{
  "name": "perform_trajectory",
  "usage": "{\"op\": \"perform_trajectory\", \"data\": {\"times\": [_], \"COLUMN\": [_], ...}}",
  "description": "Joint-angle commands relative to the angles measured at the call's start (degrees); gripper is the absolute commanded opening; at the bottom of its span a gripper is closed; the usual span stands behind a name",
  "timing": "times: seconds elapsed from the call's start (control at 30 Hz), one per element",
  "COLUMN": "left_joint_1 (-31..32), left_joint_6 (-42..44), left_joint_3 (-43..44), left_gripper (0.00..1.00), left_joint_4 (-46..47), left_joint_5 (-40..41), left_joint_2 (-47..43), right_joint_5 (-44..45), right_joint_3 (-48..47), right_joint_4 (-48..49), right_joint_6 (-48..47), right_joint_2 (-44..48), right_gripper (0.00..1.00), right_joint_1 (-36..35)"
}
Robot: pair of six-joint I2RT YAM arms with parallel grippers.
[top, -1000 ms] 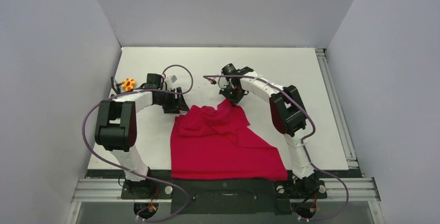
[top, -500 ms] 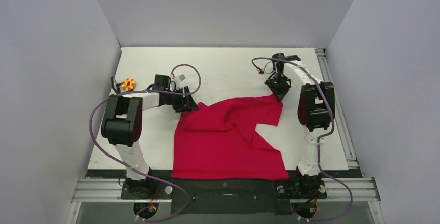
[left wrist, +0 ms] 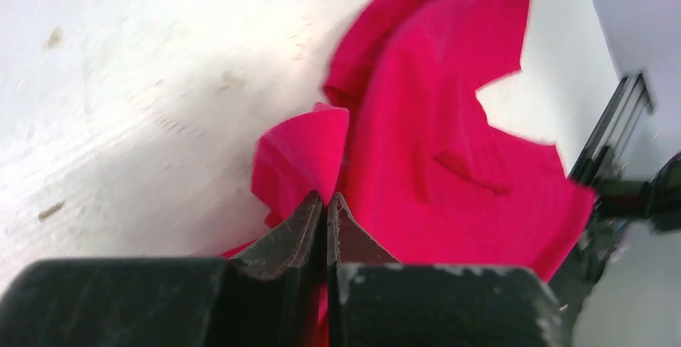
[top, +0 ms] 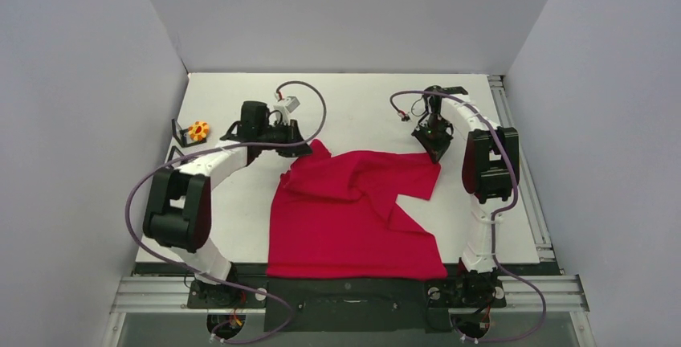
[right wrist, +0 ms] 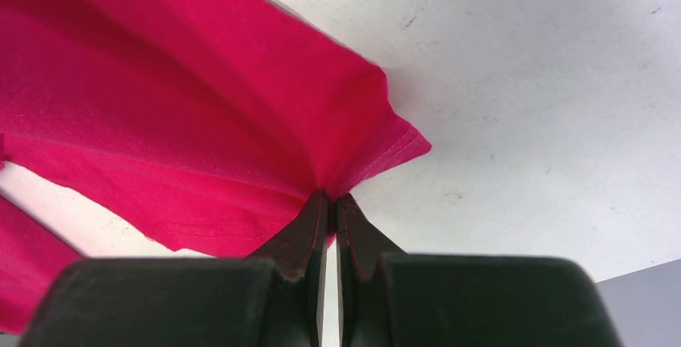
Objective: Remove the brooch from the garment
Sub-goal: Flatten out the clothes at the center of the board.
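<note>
The garment [top: 353,210] is a bright red T-shirt spread on the white table, creased across its far half. My left gripper [top: 306,149] is shut on a raised fold at its far left edge [left wrist: 301,158], fingertips [left wrist: 313,210] pinched together. My right gripper [top: 438,151] is shut on the far right corner [right wrist: 377,138], with cloth caught between the fingertips [right wrist: 317,214]. A small yellow-and-orange flower-shaped brooch [top: 197,130] lies on the table at the far left, apart from the garment.
A small black bracket [top: 178,133] stands beside the brooch. Grey walls close in the left, back and right sides. A metal rail [top: 518,170] runs along the table's right edge, and a black strip [top: 353,287] lies at the near edge.
My left gripper moved to the garment's far left edge and shut on a fold, lifting it. My right gripper pulled its corner out to the far right, spreading the cloth.
</note>
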State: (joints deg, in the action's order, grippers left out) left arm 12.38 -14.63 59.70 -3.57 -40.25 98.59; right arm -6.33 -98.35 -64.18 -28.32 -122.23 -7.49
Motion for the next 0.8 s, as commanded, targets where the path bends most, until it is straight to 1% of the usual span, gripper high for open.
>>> {"op": "perform_trajectory", "data": {"times": [0.0, 0.03, 0.13, 0.17, 0.27, 0.3, 0.33, 0.37, 0.43, 0.47, 0.5, 0.53, 0.57, 0.6, 0.63, 0.67, 0.7, 0.73, 0.77], "left_joint_1": [7.01, 8.12, 14.26, 15.66, 22.43, 23.44, 24.85, 25.18, 25.36, 25.25, 24.58, 23.85, 21.55, 19.79, 16.10, 14.43, 11.14, 10.54, 9.70], "left_joint_6": [20.55, 25.60, 34.35, 39.64, 48.86, 52.44, 53.92, 56.12, 58.57, 59.10, 59.59, 59.30, 58.28, 57.99, 56.85, 55.52, 51.90, 49.79, 45.31], "left_joint_3": [-2.19, -3.42, -5.93, -7.13, -10.43, -12.05, -12.59, -13.14, -12.33, -11.80, -10.46, -9.55, -6.98, -5.35, -1.33, 2.66, 4.44, 7.48, 8.65], "left_gripper": [0.00, 0.00, 0.00, 0.00, 0.00, 0.00, 0.00, 0.02, 0.10, 0.16, 0.19, 0.26, 0.37, 0.41, 0.49, 0.51, 0.54, 0.55, 0.56], "left_joint_4": [-6.55, -7.77, -12.38, -13.59, -16.34, -16.71, -17.60, -18.18, -21.45, -24.13, -25.31, -27.73, -29.22, -32.77, -34.51, -36.82, -37.44, -36.97, -35.26], "left_joint_5": [-0.31, -0.16, 2.77, 3.40, 8.98, 10.20, 12.26, 13.03, 14.34, 14.51, 14.30, 13.87, 11.07, 8.87, 3.42, 0.92, -2.23, -2.75, -2.51], "left_joint_2": [-9.40, -9.96, -12.14, -12.51, -15.13, -15.59, -16.38, -16.66, -17.32, -17.48, -17.84, -17.96, -17.98, -17.81, -17.00, -16.44, -14.72, -13.85, -11.86], "right_joint_5": [-0.53, -0.75, -1.11, -1.14, -0.77, -0.61, -0.57, -0.38, 0.08, 0.39, 0.50, 0.59, 0.64, 0.64, 0.63, 0.57, 0.51, 0.35, 0.26], "right_joint_3": [0.49, 0.46, 0.66, 0.81, 2.37, 2.72, 3.47, 4.36, 5.63, 6.02, 6.71, 6.96, 7.60, 7.75, 8.11, 8.32, 8.51, 8.56, 8.66], "right_joint_4": [-2.25, -2.70, -3.94, -4.53, -5.54, -6.07, -6.28, -6.58, -6.90, -7.00, -7.05, -7.19, -7.23, -7.35, -7.44, -7.49, -7.51, -7.49, -7.51], "right_joint_6": [-1.70, -1.85, -2.52, -2.75, -3.90, -4.10, -4.46, -4.64, -5.47, -5.67, -5.98, -6.15, -6.38, -6.48, -6.60, -6.63, -6.66, -6.66, -6.60], "right_joint_2": [4.53, 4.54, 4.78, 5.02, 5.73, 6.14, 6.31, 6.73, 7.30, 7.51, 7.73, 7.85, 8.06, 8.10, 8.14, 8.19, 8.21, 8.22, 8.24], "right_gripper": [0.00, 0.00, 0.00, 0.00, 0.00, 0.00, 0.00, 0.00, 0.00, 0.00, 0.00, 0.00, 0.00, 0.00, 0.00, 0.00, 0.00, 0.00, 0.00], "right_joint_1": [0.60, 0.73, 0.99, 1.20, 1.70, 2.04, 2.21, 2.50, 2.68, 2.72, 2.78, 2.77, 2.76, 2.81, 2.77, 2.75, 2.74, 2.72, 2.69]}}
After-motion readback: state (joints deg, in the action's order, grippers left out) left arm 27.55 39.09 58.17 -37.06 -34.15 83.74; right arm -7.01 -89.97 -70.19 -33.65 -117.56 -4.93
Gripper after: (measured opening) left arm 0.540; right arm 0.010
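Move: The left gripper holds a raised edge of the garment; its laying-down spot, on the garment's upper left body, is about 17 cm back, 3 cm to its right and 8 cm below. From this hand, the bunched fold lies some 15 cm right and 12 cm back. The right gripper pinches the far right corner; the board spot for it is about 6 cm back, 2 cm right and 3 cm below. The cloth flap's corner lies 12 cm back and 3 cm left of that hand. Swing the left gripper, still pinching the raised edge, back about 17 cm over the garment, rising a little and veering right before sinking, wrist turning some 50 degrees clockwise; open to let go of the cloth, then rise clear and come slightly forward. Meanwhile keep the right fingers shut on their corner and drag it back about 6 cm and a little right. ##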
